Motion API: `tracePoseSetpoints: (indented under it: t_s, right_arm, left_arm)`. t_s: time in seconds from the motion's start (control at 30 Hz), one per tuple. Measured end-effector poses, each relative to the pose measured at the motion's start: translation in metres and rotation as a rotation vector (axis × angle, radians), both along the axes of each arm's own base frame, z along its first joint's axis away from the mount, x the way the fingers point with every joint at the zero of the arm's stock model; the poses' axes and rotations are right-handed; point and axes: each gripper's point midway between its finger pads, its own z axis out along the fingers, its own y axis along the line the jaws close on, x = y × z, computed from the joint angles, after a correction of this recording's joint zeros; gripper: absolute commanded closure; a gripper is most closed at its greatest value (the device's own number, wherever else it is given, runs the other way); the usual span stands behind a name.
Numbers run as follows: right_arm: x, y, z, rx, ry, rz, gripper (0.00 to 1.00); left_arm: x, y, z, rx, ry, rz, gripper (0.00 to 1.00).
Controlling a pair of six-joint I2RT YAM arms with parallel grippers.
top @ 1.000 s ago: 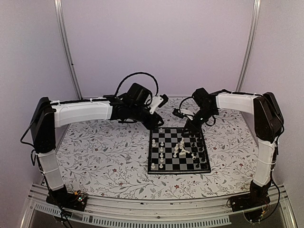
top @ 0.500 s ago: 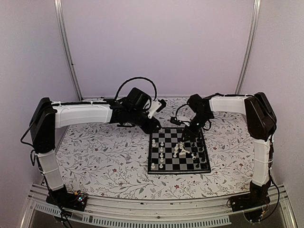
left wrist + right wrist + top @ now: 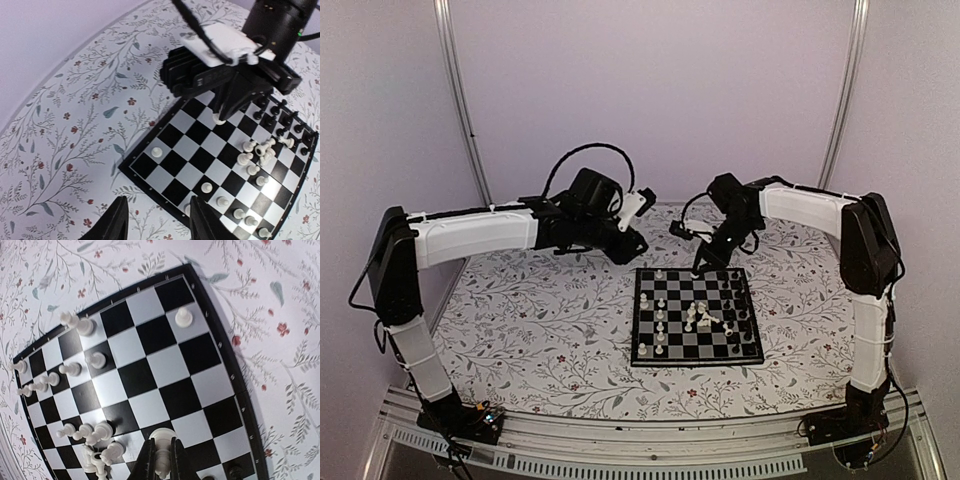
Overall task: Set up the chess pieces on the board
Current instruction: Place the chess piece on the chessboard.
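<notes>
The board (image 3: 672,301) lies at mid-table with white chess pieces (image 3: 660,322) down its left files, a loose white cluster (image 3: 701,318) in the middle and black pieces (image 3: 739,300) along its right side. My right gripper (image 3: 701,266) hangs over the board's far edge, shut on a white piece (image 3: 163,439) that shows below its fingers (image 3: 218,119). My left gripper (image 3: 159,201) is open and empty, hovering above the board's far-left corner (image 3: 131,167). In the top view it (image 3: 638,243) sits just beyond the board.
A lone white pawn (image 3: 183,317) stands near one corner of the board. The floral table (image 3: 540,330) surrounds the board on all sides. The two wrists are close together above the board's far edge.
My right gripper shut on a white piece at the middle cluster and carried it up toward the board's far edge. The left arm drew back to the left.
</notes>
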Motion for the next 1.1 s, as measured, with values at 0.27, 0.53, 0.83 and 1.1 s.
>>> tracePoseSetpoints:
  t_s: [0.27, 0.53, 0.83, 1.1]
  right_arm:
    - [0.014, 0.068, 0.041, 0.069, -0.116, 0.101, 0.97]
    - [-0.007, 0.114, -0.005, 0.016, -0.056, 0.200, 0.97]
    - [-0.019, 0.115, -0.033, -0.046, -0.016, 0.222, 0.94]
    - [-0.017, 0.113, -0.040, -0.066, -0.022, 0.220, 0.84]
  left_arm:
    - [0.054, 0.076, 0.016, -0.130, -0.079, 0.223, 0.54]
    - [0.065, 0.093, 0.009, -0.218, -0.054, 0.285, 0.54]
    - [0.064, 0.092, 0.027, -0.261, -0.079, 0.279, 0.54]
    - [0.063, 0.091, 0.027, -0.260, -0.079, 0.272, 0.53]
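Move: The right hand already holds a white piece by its top; the empty dark square it is taken to lies about 11 cm to its left, 2 cm back and 7 cm down. On the square next to that one, 3 cm nearer the robot, stands a tall white piece, with a back pawn another 3 cm to the right of that piece. A far pawn stands 4 cm ahead and 8 cm left of the hand. From the left hand the square lies some 16 cm below, 2 cm ahead and 2 cm right. Still pinching the white piece by its top, the right hand sets its base down on the empty square beside the tall white piece: it arcs about 11 cm left over the board, first rising some 4 cm, then sinking about 8 cm, turning slightly counter-clockwise. The empty left hand clears out early, about 9 cm left and 6 cm forward, away from that square. ##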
